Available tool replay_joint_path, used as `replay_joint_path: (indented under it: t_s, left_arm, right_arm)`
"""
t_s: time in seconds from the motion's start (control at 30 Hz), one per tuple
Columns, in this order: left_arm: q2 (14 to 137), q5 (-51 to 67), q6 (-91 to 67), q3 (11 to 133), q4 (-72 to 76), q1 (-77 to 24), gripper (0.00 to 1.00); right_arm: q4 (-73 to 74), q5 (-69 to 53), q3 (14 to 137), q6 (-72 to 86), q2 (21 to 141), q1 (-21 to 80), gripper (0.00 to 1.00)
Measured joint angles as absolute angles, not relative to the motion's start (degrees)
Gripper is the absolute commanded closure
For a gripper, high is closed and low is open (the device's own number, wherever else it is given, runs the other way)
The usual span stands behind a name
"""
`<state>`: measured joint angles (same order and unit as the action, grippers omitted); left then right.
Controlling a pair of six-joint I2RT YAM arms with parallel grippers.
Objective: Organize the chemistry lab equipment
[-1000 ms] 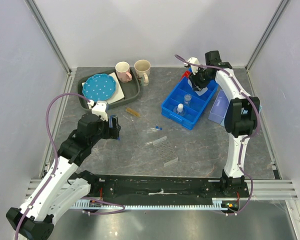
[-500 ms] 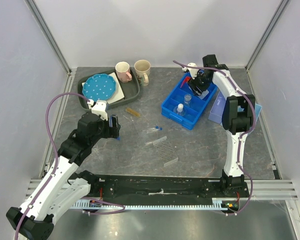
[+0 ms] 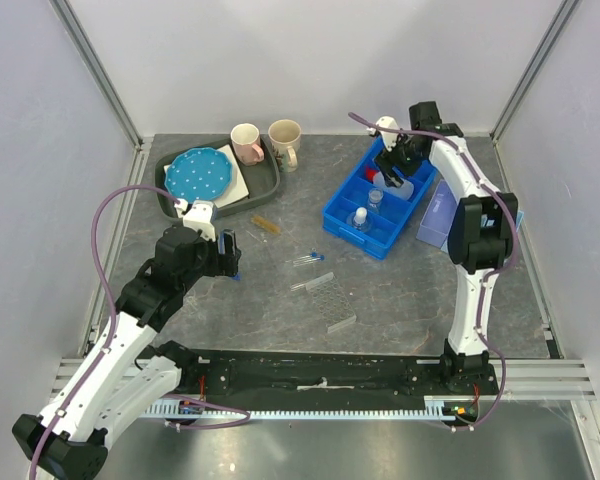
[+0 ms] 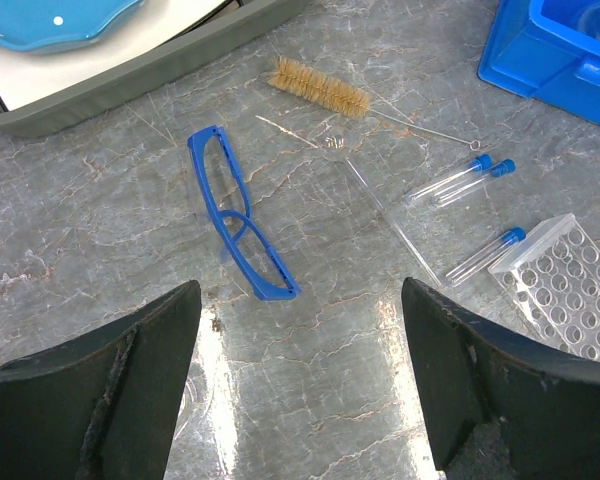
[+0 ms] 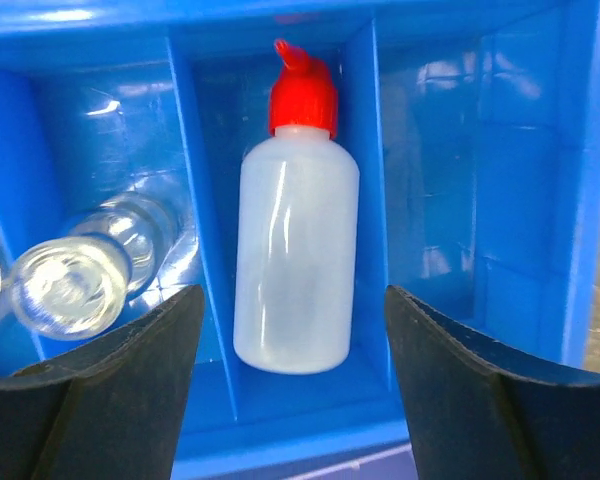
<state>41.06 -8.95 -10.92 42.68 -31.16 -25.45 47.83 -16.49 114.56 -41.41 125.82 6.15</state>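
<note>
The white red-capped squeeze bottle (image 5: 296, 250) lies in a narrow compartment of the blue bin (image 5: 580, 180), red cap pointing away from the camera. My right gripper (image 5: 292, 300) hovers over it, open, with its fingers clear of the bottle's sides. A clear beaker (image 5: 70, 285) sits in the neighbouring compartment. In the top view the right gripper (image 3: 395, 160) is over the bin's (image 3: 340, 212) far end. My left gripper (image 4: 302, 330) is open just short of the blue-framed safety glasses (image 4: 240, 225). Beyond lie the tan brush (image 4: 320, 87), blue-capped tubes (image 4: 460, 180) and the clear rack (image 4: 570, 290).
A grey tray (image 3: 270, 180) with a blue dotted plate (image 3: 200, 172) stands at the back left, with a pink mug (image 3: 246, 142) in it and a beige mug (image 3: 285, 140) to its right. A pale purple box (image 3: 438, 215) lies right of the bin. Walls close in on three sides.
My right gripper has opened and let go of the squeeze bottle, which now lies in the bin compartment. The left arm has not moved.
</note>
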Motion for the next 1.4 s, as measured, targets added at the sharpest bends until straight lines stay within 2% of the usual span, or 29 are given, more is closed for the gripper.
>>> replay_joint_path:
  t_s: [0.23,0.3,0.53,0.8,1.2,1.4]
  left_arm:
    - [40.58,-8.95,-10.92,42.61,-31.16,-25.45,0.11]
    - [40.47,-8.95,-10.90,42.46,-31.14,-25.45,0.11]
    - [40.32,-8.99,-10.92,42.28,-31.14,-25.41,0.06]
    - [39.94,-8.93,-10.94,42.11,-31.16,-24.86,0.04]
    - [44.38,-7.03,-18.83,43.07,-34.02,-24.53,0.06]
    - [48.75,-9.26,-25.61,44.51,-37.85,-23.88,0.12]
  right_arm:
    - [47.48,-21.30,110.80,-39.29,115.33,6.15,0.08]
    - [47.09,-23.40,108.22,-38.28,111.00,6.15,0.02]
    - [41.43,-31.03,92.58,-31.83,95.85,6.22,0.02]
    - [29.95,-29.41,77.52,-20.38,81.49,5.85,0.02]
    - [24.36,-42.87,69.17,-15.25,77.38,4.67,0.02]
    - [23.49,-47.70,66.76,-14.52,77.38,4.64,0.02]
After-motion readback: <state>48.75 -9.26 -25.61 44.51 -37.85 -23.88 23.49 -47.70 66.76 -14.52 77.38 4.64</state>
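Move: My empty right hand is over the wash bottle, which lies roughly 5 cm below it in the blue box. The test tubes I head for are about 20 cm back and 23 cm left, 10 cm lower; the glass jar is some 6 cm left and 2 cm back, the rack about 30 cm back and 19 cm left. For my left hand, the blue goggles lie about 11 cm ahead, 2 cm left and 17 cm below. I lift my right hand clear of the wash bottle, opening the fingers fully, then draw it back about 18 cm, ending some 13 cm higher and 7 cm farther left towards the test tubes, rolling the wrist nearly 40 degrees, left side up. Late on, my open left hand sinks some 4 cm towards the goggles, tipping down about 15 degrees and turning a little counter-clockwise. ##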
